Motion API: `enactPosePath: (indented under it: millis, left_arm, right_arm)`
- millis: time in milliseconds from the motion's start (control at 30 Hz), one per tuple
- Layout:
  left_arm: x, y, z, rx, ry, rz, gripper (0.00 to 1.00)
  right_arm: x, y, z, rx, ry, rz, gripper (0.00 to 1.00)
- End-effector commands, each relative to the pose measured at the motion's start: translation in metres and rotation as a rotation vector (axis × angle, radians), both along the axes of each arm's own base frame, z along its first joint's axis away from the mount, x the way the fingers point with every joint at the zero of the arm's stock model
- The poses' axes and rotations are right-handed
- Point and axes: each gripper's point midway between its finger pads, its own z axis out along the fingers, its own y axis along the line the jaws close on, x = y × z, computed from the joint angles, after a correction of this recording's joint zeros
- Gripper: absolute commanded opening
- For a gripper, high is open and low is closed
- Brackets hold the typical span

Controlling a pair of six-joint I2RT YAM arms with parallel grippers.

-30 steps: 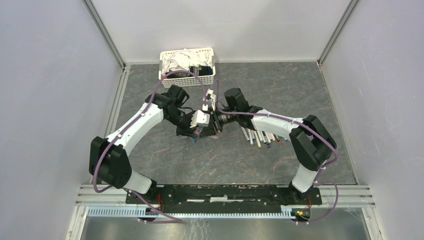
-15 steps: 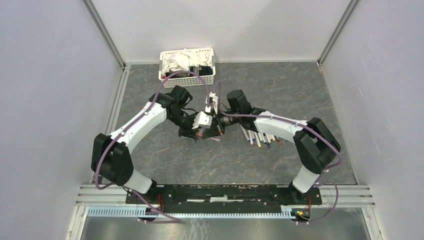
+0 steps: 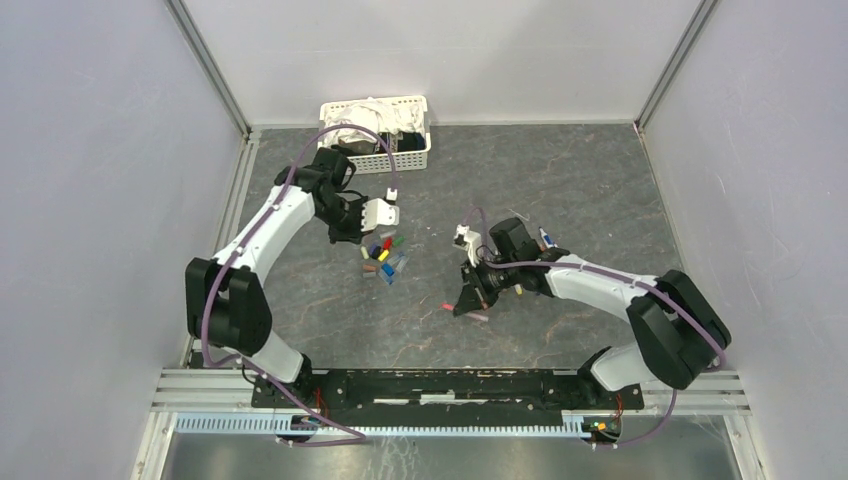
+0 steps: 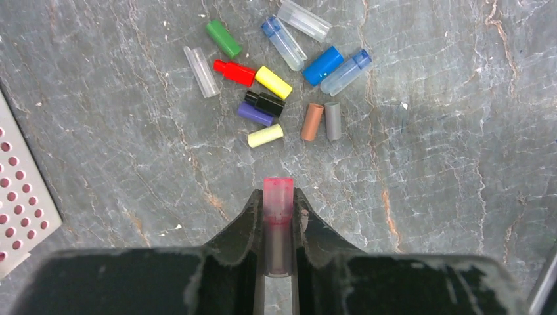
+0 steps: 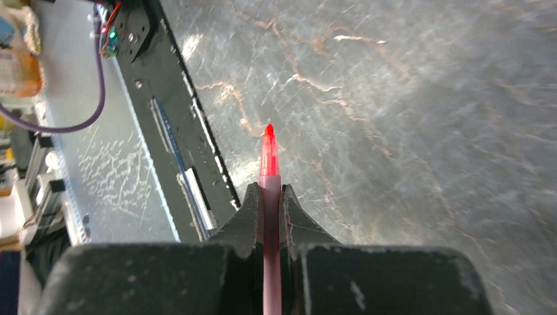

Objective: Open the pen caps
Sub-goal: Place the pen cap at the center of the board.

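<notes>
My left gripper (image 4: 278,205) is shut on a translucent pink-red pen cap (image 4: 278,194) and holds it above the table, just short of a loose pile of pen caps (image 4: 273,82) in green, red, yellow, blue, black, purple, orange, grey and clear. In the top view the left gripper (image 3: 354,236) is left of that pile (image 3: 381,256). My right gripper (image 5: 270,194) is shut on an uncapped pen (image 5: 268,157) whose red tip points left in the top view. In the top view the right gripper (image 3: 466,300) is low at centre. Other pens (image 3: 545,238) are mostly hidden behind the right forearm.
A white slotted basket of cloths (image 3: 375,132) stands at the back left; its edge shows in the left wrist view (image 4: 20,203). The black base rail (image 5: 184,151) runs along the near edge. Grey walls close in both sides.
The grippers, close together at centre before, have pulled apart. The left went back-left with the cap, uncovering the cap pile. The right went forward and right with the uncapped pen.
</notes>
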Motion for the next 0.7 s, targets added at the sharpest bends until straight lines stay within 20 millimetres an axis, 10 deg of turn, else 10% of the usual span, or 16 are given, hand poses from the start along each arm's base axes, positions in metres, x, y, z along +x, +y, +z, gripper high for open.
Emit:
enactPosePath:
  millis: [0, 300, 667]
  left_arm:
    - [0.017, -0.018, 0.004, -0.072, -0.059, -0.008, 0.02]
    - [0.040, -0.074, -0.061, -0.152, 0.017, 0.237, 0.36]
    - [0.053, -0.085, -0.054, -0.192, 0.022, 0.302, 0.65]
  right_arm:
    - [0.042, -0.008, 0.029, 0.001, -0.169, -0.140, 0.00]
    - [0.147, -0.102, 0.028, -0.272, -0.365, -0.734, 0.00]
    - [0.179, -0.161, 0.003, -0.427, -0.496, -0.992, 0.00]
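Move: The left gripper holds the pink pen cap; its place is bare board just right of the cap pile, some 3 cm ahead, 12 cm right and 12 cm below. Beside it, from this hand, the green cap lies 4 cm ahead and 9 right, the red 4 ahead and 7 right, the yellow 1 ahead and 6 right. The right gripper holds the pink marker: the marker row's middle is about 14 cm ahead, 16 right, 7 below. Bring the left gripper down about 9 cm and nearly as far right, easing forward, over the cap pile; open its fingers partway on the way down and let go of the pink cap. Meanwhile swing the right gripper forward and to the right, about 20 cm in all, turning clockwise until it points forward over the marker row, keeping its grip on the pink marker. ##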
